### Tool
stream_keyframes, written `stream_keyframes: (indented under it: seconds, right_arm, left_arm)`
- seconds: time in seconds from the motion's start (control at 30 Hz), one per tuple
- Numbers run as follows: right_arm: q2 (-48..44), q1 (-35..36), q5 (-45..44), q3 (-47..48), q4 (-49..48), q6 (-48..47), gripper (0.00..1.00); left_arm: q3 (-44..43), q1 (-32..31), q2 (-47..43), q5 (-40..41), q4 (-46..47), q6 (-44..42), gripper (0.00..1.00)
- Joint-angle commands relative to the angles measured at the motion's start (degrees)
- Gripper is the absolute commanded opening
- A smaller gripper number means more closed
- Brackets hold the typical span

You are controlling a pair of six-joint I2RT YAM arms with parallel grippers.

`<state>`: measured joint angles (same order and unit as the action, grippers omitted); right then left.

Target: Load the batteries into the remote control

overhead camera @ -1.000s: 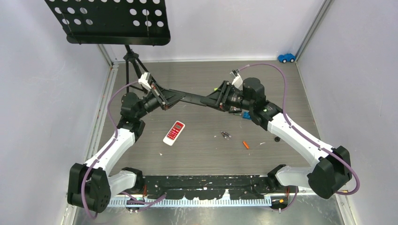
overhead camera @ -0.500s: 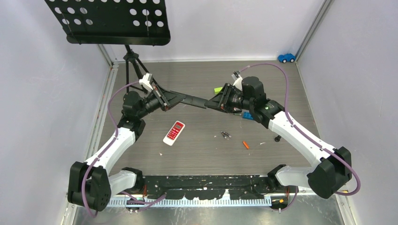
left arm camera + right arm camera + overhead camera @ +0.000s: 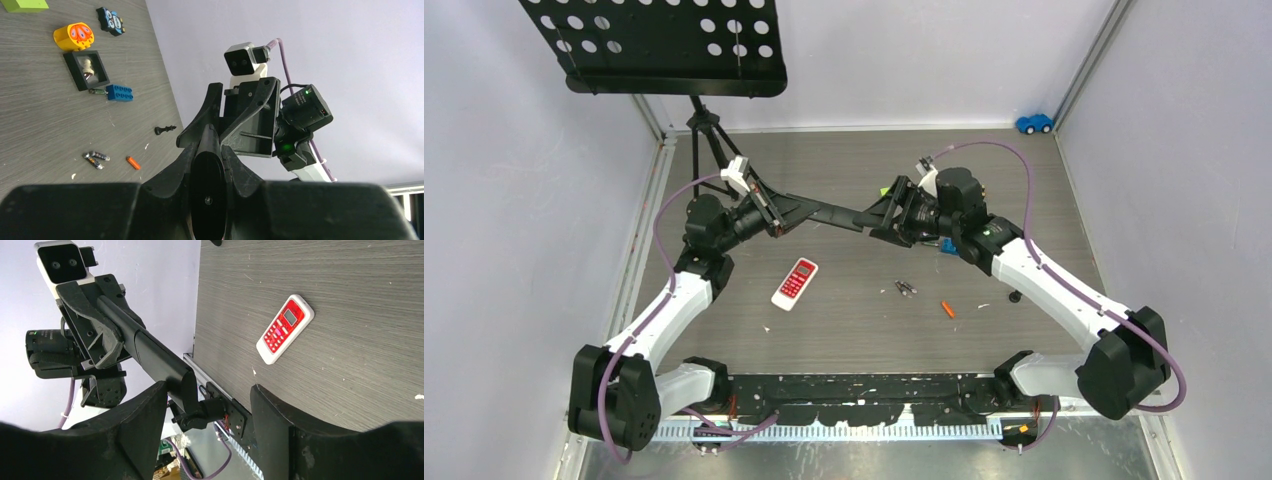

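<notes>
My left gripper (image 3: 796,211) (image 3: 201,144) is shut on a long slim black remote control (image 3: 834,212) (image 3: 209,175) (image 3: 150,352), held in the air above the table's back half. My right gripper (image 3: 874,215) (image 3: 207,387) faces it with its jaws open on either side of the remote's far end, which lies close to one finger. The batteries lie on the table: a dark pair (image 3: 905,288) (image 3: 96,159) and an orange one (image 3: 947,309) (image 3: 133,163). A small red-and-white remote (image 3: 795,283) (image 3: 285,329) lies face up nearby.
A black knob-like chess piece (image 3: 1015,296) (image 3: 165,130), a blue brick (image 3: 947,245) (image 3: 119,92), a black frame (image 3: 86,69), a yellow toy (image 3: 74,36) and a green block (image 3: 889,190) lie at the right. A music stand (image 3: 654,45) and a blue toy car (image 3: 1034,123) stand at the back.
The right gripper's jaws have spread wider around the black remote's end, and its wrist has shifted slightly. The left gripper still holds the remote in the same place.
</notes>
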<state>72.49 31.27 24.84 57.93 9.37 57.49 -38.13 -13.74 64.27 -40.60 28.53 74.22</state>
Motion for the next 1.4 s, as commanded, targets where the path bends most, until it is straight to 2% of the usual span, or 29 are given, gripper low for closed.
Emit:
stream_keyframes:
  seconds: [0.0, 0.07, 0.1, 0.17, 0.23, 0.4, 0.5, 0.67, 0.8, 0.93, 1.03, 1.1, 1.27, 1.37]
  right_arm:
    - [-0.08, -0.15, 2.78, -1.4, -7.74, 2.55, 0.67]
    - [-0.07, -0.15, 4.09, -2.15, -11.05, 3.86, 0.65]
    - [0.0, -0.15, 4.49, -2.36, -11.76, 4.33, 0.6]
    - [0.31, -0.15, 4.66, -2.06, -10.94, 4.62, 0.46]
    - [0.57, -0.15, 2.54, -0.39, -5.1, 3.64, 0.31]
    - [-0.51, -0.15, -0.91, 1.14, 1.78, 0.78, 0.25]
    - [-1.44, -0.14, -0.81, 0.55, 0.26, 1.42, 0.23]
    - [-3.25, -0.13, 1.39, -2.55, -11.56, 5.14, 0.16]
    - [-3.74, -0.15, 0.69, -3.9, -16.77, 6.53, 0.01]
    - [-4.17, -0.15, 0.58, -4.92, -22.43, 8.23, 0.0]
    - [-4.46, -0.15, -0.75, -4.64, -21.95, 7.67, 0.0]
    - [-4.16, -0.22, -2.65, -4.11, -19.48, 6.53, 0.0]
    - [-0.69, -0.56, -12.66, -1.86, -6.47, 1.0, 0.0]
    - [4.8, -0.77, -13.27, -1.17, -4.24, -0.6, 0.0]
  left_arm:
    - [-2.52, 0.11, -0.59, -1.14, 2.09, -0.44, 0.0]
    - [-2.41, 0.11, -0.53, -1.15, 2.22, -0.32, 0.0]
    - [-2.39, 0.11, -0.47, -1.15, 2.23, -0.3, 0.0]
    - [-2.31, 0.11, -0.51, -0.99, 2.16, -0.38, 0.0]
    - [-2.22, 0.11, -0.6, -0.75, 1.95, -0.65, 0.0]
    - [-2.29, 0.11, -0.94, 0.04, 0.17, -2.38, 0.0]
    - [-2.52, 0.11, -0.75, 0.26, -0.47, -3.2, 0.0]
    - [-2.45, 0.11, -0.39, 0.67, -3.34, -6.18, 0.0]
    - [-1.93, 0.11, -0.37, 1.25, -6.6, -9.39, 0.0]
    - [-0.49, 0.11, -0.21, 1.68, -7.52, -11.07, 0.0]
    - [0.49, 0.11, -0.07, 1.73, -8.59, -12.47, 0.0]
    - [0.97, 0.11, -0.19, 1.87, -10.08, -14.16, 0.0]
    - [2.47, 0.11, -2.12, 2.32, -14.58, -19.69, 0.0]
    - [2.64, 0.11, -3.54, 1.93, -18.16, -22.6, 0.0]
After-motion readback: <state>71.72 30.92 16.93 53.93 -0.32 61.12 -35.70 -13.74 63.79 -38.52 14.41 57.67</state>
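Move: The remote's battery cover is about 3 cm to the right hand's left, level ahead and a touch above its open fingers. From the left hand, which still grips the remote's other end, the cover lies some 8 cm right and 2 cm lower. Counted from the right hand and about 25 cm below, the batteries lie 7 cm right and 4 cm back, the white remote 18 cm left and 3 cm back. Right fingers pinch the cover, rise about 4 cm, then swing forward-down; the left lowers the remote about 7 cm. ##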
